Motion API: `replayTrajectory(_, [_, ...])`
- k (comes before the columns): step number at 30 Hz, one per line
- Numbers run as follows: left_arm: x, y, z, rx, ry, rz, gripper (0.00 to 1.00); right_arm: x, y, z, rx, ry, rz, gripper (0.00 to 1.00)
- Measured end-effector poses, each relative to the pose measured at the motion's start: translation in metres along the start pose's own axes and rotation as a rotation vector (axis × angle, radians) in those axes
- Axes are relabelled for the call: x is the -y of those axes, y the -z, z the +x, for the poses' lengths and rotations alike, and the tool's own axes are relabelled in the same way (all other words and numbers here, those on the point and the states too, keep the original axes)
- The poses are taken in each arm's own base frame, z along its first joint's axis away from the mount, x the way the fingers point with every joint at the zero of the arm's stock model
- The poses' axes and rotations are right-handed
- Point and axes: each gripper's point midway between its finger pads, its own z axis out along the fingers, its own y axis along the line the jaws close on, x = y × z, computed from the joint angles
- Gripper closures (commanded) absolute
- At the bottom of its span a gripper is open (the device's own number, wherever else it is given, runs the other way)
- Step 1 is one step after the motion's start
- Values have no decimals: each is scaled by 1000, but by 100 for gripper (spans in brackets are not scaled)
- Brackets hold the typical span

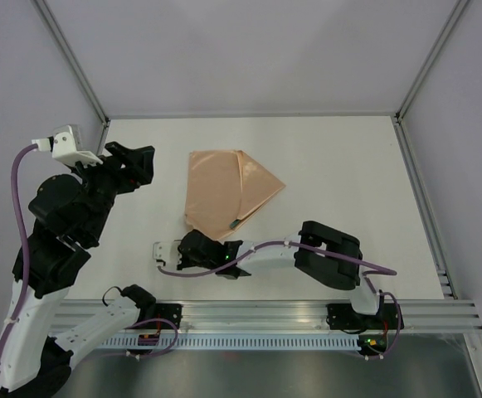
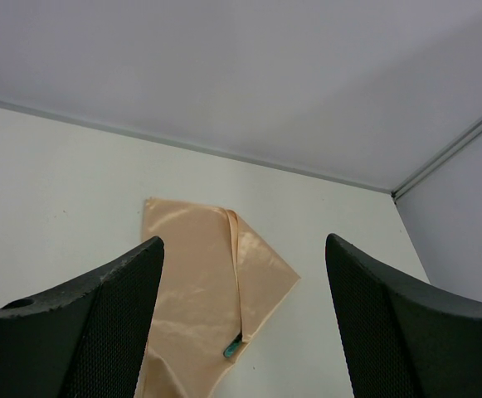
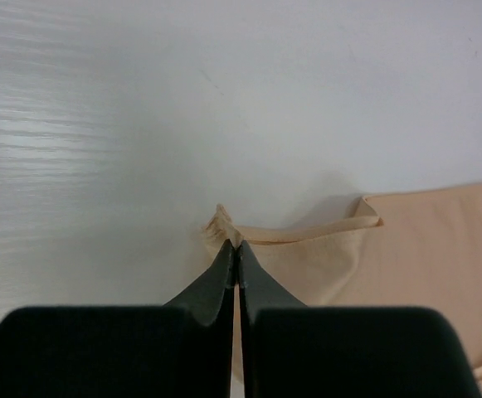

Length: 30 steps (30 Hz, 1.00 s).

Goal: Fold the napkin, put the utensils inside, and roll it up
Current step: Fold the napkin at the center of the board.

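Observation:
The light orange-tan napkin (image 1: 220,192) lies folded on the white table, with one flap laid over the other. From the fold at its near right edge pokes the teal end of a utensil (image 1: 235,222), also in the left wrist view (image 2: 232,348); the rest of the utensils is hidden. My right gripper (image 1: 192,236) lies low at the napkin's near corner, shut on a bunched tip of the cloth (image 3: 224,222). My left gripper (image 1: 143,162) hangs raised left of the napkin (image 2: 192,282), open and holding nothing.
The white table (image 1: 348,166) is bounded by grey walls with metal frame posts at the back corners. An aluminium rail (image 1: 265,311) runs along the near edge where the arms' bases sit. The right arm's elbow (image 1: 330,253) stretches across the front of the table.

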Motion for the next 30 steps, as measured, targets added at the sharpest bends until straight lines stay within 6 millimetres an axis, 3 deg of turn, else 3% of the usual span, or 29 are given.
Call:
replayTrajectory(8, [5, -11, 4, -12, -5, 2, 17, 69, 14, 29, -59, -135, 110, 99])
replayTrajectory(17, [12, -23, 11, -31, -11, 10, 17, 147, 43, 61, -93, -304, 245, 100])
replayTrajectory(25, [15, -26, 10, -28, -7, 24, 17, 182, 60, 94, -144, -418, 312, 100])
replayTrajectory(30, [16, -28, 12, -28, -7, 26, 16, 198, 73, 100, -147, -459, 347, 99])
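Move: The right gripper already holds the napkin's near-left corner about 4 cm above the table. The middle of the folded flap's edge lies some 23 cm ahead of it and 17 cm to its right, 4 cm below. The exposed utensil handle is about 10 cm ahead and 16 cm right; the napkin's far-left corner is straight ahead, some 38 cm. From the raised left gripper, that flap edge is roughly 19 cm ahead, 20 cm right and 43 cm down. Keep the right fingers pinched on the napkin corner and carry it forward about 18 cm and to the right about 13 cm, rising steadily, across the napkin towards the folded flap's edge. Swing the wrist some 30 degrees clockwise on the way and slow down near the end. Let the left gripper, open and clear above, drift about 3 cm forward and right. ##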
